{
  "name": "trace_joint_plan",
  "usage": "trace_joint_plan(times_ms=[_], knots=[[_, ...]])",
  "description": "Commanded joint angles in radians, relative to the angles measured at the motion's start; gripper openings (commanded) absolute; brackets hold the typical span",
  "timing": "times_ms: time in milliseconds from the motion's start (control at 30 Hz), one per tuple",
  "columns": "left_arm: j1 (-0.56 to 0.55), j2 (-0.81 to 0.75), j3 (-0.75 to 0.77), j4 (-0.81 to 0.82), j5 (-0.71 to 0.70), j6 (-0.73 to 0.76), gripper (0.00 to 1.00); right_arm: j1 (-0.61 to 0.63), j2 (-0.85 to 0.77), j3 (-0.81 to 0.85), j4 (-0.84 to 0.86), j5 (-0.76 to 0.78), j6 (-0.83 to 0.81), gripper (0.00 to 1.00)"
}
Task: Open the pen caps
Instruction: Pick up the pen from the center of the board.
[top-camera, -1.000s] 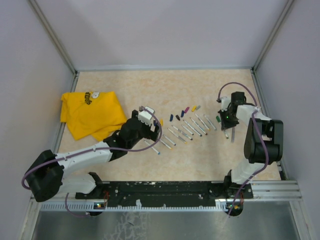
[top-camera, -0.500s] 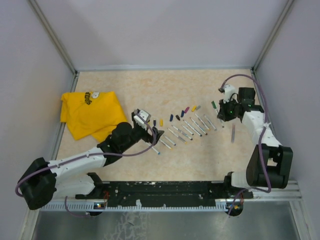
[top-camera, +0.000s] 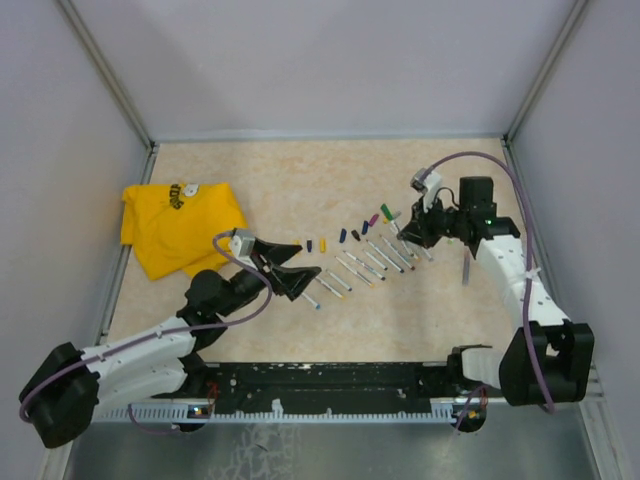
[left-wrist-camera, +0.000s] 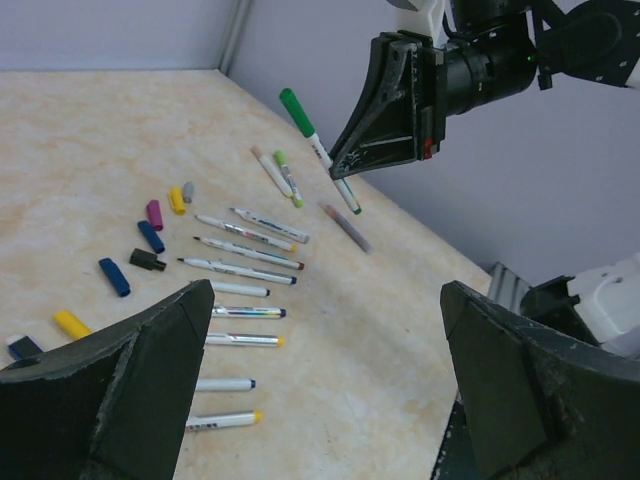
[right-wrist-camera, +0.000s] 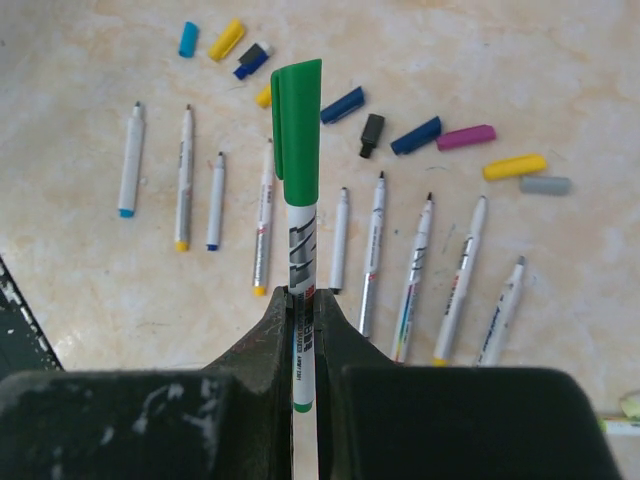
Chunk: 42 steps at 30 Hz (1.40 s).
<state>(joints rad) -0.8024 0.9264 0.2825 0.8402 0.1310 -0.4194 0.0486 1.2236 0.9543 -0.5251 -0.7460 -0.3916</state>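
My right gripper (right-wrist-camera: 303, 300) is shut on the barrel of a white pen whose green cap (right-wrist-camera: 296, 120) is still on. It hangs over the right end of the pen row (top-camera: 365, 262), and the green cap (top-camera: 386, 212) points mostly to the back. Several uncapped pens (right-wrist-camera: 263, 215) lie side by side on the table. Loose pen caps (right-wrist-camera: 416, 136), blue, yellow, black, magenta and grey, lie in a line beyond them (top-camera: 345, 235). My left gripper (top-camera: 293, 265) stands wide open near the row's left end, with nothing between its fingers (left-wrist-camera: 140, 380). The left wrist view shows the right gripper (left-wrist-camera: 345, 170) with the pen.
A crumpled yellow cloth (top-camera: 185, 228) lies at the left of the table. One grey pen (top-camera: 466, 268) lies alone at the right, near the right arm. Two more pens (left-wrist-camera: 285, 170) lie past the row. Walls close the table on three sides.
My right gripper has carried the green-capped pen leftwards to over the pen row. The left arm has drawn back to the left and turned its open gripper towards the right.
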Motion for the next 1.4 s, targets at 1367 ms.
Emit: trace_joint_plan(times_ms=[1367], knots=[[-0.06, 0.45, 0.006, 0.584, -0.139, -0.354, 0.99, 0.196, 0.016, -0.013, 0.019, -0.029, -0.044, 0.0]])
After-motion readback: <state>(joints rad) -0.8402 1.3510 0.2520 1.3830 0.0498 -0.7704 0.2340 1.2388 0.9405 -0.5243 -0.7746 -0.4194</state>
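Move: The right hand already holds the green pen off the table, and the open left gripper it heads for lies roughly 28 cm to its left, 12 cm back and about 5 cm higher. Some 16 cm below the right hand, the magenta cap lies 14 cm ahead and 12 cm left, the black cap 8 cm ahead and 17 cm left. From the left hand, the pen's green cap is about 24 cm right, 15 cm ahead, near level. Right hand carries the pinched pen 5 cm left and 3 back towards the open left gripper easing right. ##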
